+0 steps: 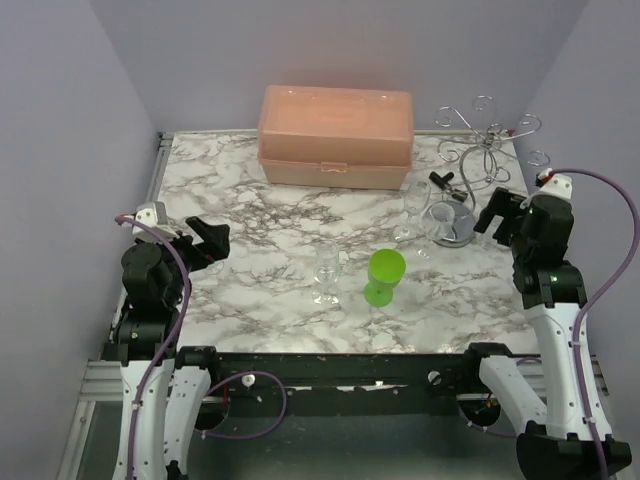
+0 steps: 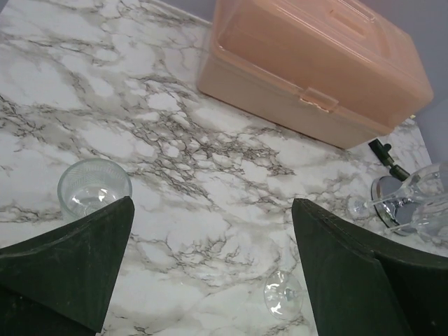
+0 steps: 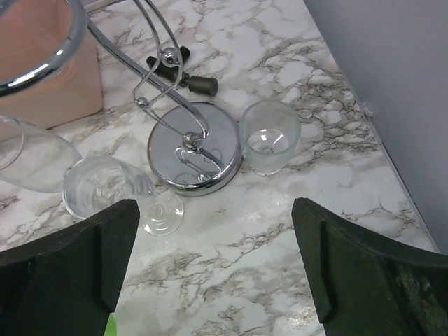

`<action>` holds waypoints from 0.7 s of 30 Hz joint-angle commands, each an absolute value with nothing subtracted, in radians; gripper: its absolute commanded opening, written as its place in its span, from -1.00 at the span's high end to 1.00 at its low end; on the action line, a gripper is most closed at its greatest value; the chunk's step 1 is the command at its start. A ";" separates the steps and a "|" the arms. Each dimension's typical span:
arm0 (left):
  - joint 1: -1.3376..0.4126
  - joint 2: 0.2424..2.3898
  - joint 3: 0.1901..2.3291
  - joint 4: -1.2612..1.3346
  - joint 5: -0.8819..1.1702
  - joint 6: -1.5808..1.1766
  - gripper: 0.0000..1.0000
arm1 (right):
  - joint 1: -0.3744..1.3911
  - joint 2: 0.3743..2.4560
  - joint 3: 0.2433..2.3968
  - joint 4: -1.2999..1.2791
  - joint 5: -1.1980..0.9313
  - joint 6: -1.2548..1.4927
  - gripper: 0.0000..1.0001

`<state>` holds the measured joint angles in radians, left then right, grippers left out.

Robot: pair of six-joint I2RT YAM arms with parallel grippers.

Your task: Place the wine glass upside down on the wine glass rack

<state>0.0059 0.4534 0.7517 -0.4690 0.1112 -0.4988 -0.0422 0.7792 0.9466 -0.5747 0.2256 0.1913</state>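
Note:
The wine glass rack (image 1: 485, 140) is silver wire with curled arms and stands at the back right on a round shiny base (image 3: 194, 147). A clear wine glass (image 3: 112, 189) stands upright on its foot just left of that base; it also shows in the top view (image 1: 413, 215). My right gripper (image 3: 215, 206) is open and empty, high over the table just right of the base and glass, and shows in the top view (image 1: 497, 215). My left gripper (image 2: 212, 210) is open and empty at the table's left side (image 1: 210, 240).
A pink lidded box (image 1: 336, 135) sits at the back. A green goblet (image 1: 384, 277) and another clear stemmed glass (image 1: 327, 275) stand mid-table. A small clear tumbler (image 3: 269, 136) stands right of the rack base. Black pieces (image 3: 182, 73) lie behind it. A second glass bowl (image 3: 28, 161) shows at the left.

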 commanded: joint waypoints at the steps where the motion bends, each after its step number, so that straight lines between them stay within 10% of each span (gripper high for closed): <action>1: 0.003 0.495 0.822 -0.550 0.171 -0.553 -0.97 | -0.038 0.801 0.980 -0.586 0.174 0.194 -1.00; 13: 0.003 0.653 0.965 -0.689 0.451 -0.584 -0.97 | -0.037 0.688 0.904 -0.656 -0.656 -0.344 -1.00; 21: -0.324 0.782 1.120 -0.810 0.332 -0.595 -0.97 | -0.037 0.739 0.927 -0.907 -0.919 -0.698 -1.00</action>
<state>-0.1776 0.7284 1.0210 -0.7155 0.3771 -0.5884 -0.0399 0.7090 0.9253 -0.7658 -0.7246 -0.4747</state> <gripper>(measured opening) 0.984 0.998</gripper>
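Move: The green goblet lies about 22 cm to the right hand's left and 7 cm back, some 18 cm below it. From that hand, the nearer clear glass by the rack stands about 10 cm left and 5 ahead, the rack's base some 13 ahead and 2 left. The lone clear glass is about 21 cm to the left hand's right, 4 back and 19 below; the goblet is 12 cm farther right of that glass, level with it. Sweeping left and somewhat back, about 15 cm in all and nearly level, the right hand swings counter-clockwise some 65 degrees past the near side of the rack and its glasses towards the green goblet. The left hand starts slowly, then speeds up to its right towards the lone clear glass, turning clockwise and tipping down. Both stay wide open and touch nothing. ##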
